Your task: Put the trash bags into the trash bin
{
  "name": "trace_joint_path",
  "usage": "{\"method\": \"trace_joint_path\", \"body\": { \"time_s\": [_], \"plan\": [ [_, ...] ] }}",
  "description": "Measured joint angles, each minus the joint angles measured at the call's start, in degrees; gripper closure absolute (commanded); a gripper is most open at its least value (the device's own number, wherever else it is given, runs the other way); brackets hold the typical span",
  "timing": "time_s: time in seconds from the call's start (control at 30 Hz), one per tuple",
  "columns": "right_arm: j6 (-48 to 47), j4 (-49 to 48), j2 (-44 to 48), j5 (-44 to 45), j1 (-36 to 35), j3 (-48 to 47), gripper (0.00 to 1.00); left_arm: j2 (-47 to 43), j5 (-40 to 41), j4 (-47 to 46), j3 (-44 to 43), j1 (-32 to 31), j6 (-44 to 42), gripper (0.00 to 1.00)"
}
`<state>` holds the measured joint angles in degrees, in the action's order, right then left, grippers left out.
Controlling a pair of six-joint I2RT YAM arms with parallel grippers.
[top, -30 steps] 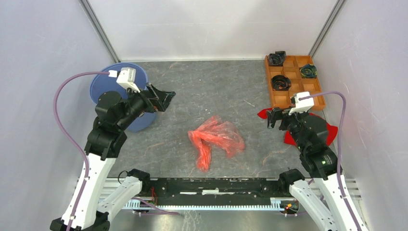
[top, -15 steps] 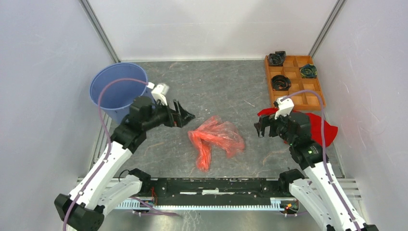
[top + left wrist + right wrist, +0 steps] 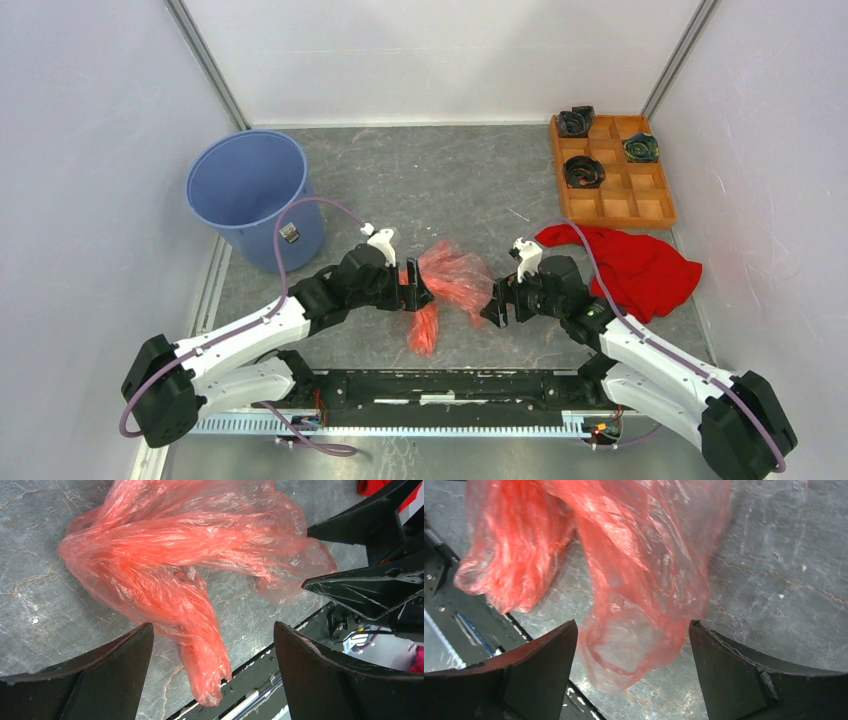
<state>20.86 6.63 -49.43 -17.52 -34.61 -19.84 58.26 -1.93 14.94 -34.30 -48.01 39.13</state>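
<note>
The trash bag (image 3: 455, 275), a crumpled translucent red-pink film, lies on the grey table just ahead of the arm bases. My left gripper (image 3: 415, 290) is low at its left side and open. In the left wrist view the bag's (image 3: 170, 555) narrow tail hangs between the spread fingers of the left gripper (image 3: 212, 627), which do not pinch it. My right gripper (image 3: 493, 308) is at the bag's right side, also open. In the right wrist view a loose fold of the bag (image 3: 634, 555) sits between the wide jaws of the right gripper (image 3: 631, 625). The trash bin (image 3: 250, 185), a blue bucket, stands upright at the back left.
A solid red cloth (image 3: 635, 265) lies right of the bag, behind the right arm. An orange compartmented tray (image 3: 640, 205) with dark objects sits at the back right. The black base rail (image 3: 440, 385) runs just in front of the bag. White walls enclose the table.
Both arms have swung inward and down to the bag, the left from beside the bucket and the right from over the red cloth. The bag has not moved.
</note>
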Motion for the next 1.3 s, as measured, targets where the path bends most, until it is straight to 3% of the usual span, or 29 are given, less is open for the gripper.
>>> {"method": "trace_joint_path", "body": {
  "time_s": [0.17,0.3,0.43,0.63,0.77,0.9,1.1,1.3],
  "plan": [
    [0.55,-1.38,-0.35,3.26,-0.02,1.57,0.43,-0.07,2.08,-0.90,1.09,0.00,2.14,0.10],
    [0.52,-2.80,-0.24,4.17,-0.02,1.68,0.83,0.15,3.15,-0.81,1.49,-0.02,2.64,0.09],
    [0.09,-2.12,0.90,4.26,-0.02,1.70,0.98,0.39,3.61,-0.31,1.18,-0.02,2.60,0.01],
    [-4.33,11.08,6.51,9.90,-0.15,-6.49,1.00,1.51,3.45,2.23,-6.38,-0.02,0.24,0.00],
    [-9.31,21.35,5.92,18.40,-0.15,-23.74,1.00,2.69,2.91,2.08,-14.34,-0.02,-2.73,0.00],
    [-14.60,26.34,2.80,20.63,-0.15,-40.19,1.00,2.49,1.64,1.79,-18.43,-0.02,-4.74,0.00],
    [-20.79,27.54,0.90,7.80,-0.35,-47.06,1.00,-1.09,1.97,2.56,-18.99,-0.02,-6.99,0.00],
    [-13.68,12.02,2.03,-8.55,-1.95,-34.58,1.00,-6.12,5.60,2.73,-17.68,-0.02,-7.50,0.00]
  ]
}}
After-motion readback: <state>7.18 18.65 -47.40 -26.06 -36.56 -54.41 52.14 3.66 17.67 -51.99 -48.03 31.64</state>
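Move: The right hand's open fingers straddle the near-right end of the red trash bag, which lies about 1 cm to its left and some 3 cm below. The bag's near-left flap is roughly 14 cm to the left and 5 cm back of that hand; the blue bin is about 45 cm left and 15 cm farther out, the red cloth some 26 cm right and 7 cm ahead. From the left hand, that bag end lies about 14 cm to the right, 1 cm back and 7 cm below. The right fingers shut fully on the bag's near-right end, pinching its thin film, then haul it up about 26 cm while first easing forward and right; near the top they swing some 8 cm back left and draw back, fingertips tilting up about 30 degrees. The left hand dips slightly, then rises some 16 cm and a little forward, still wide open and empty. ##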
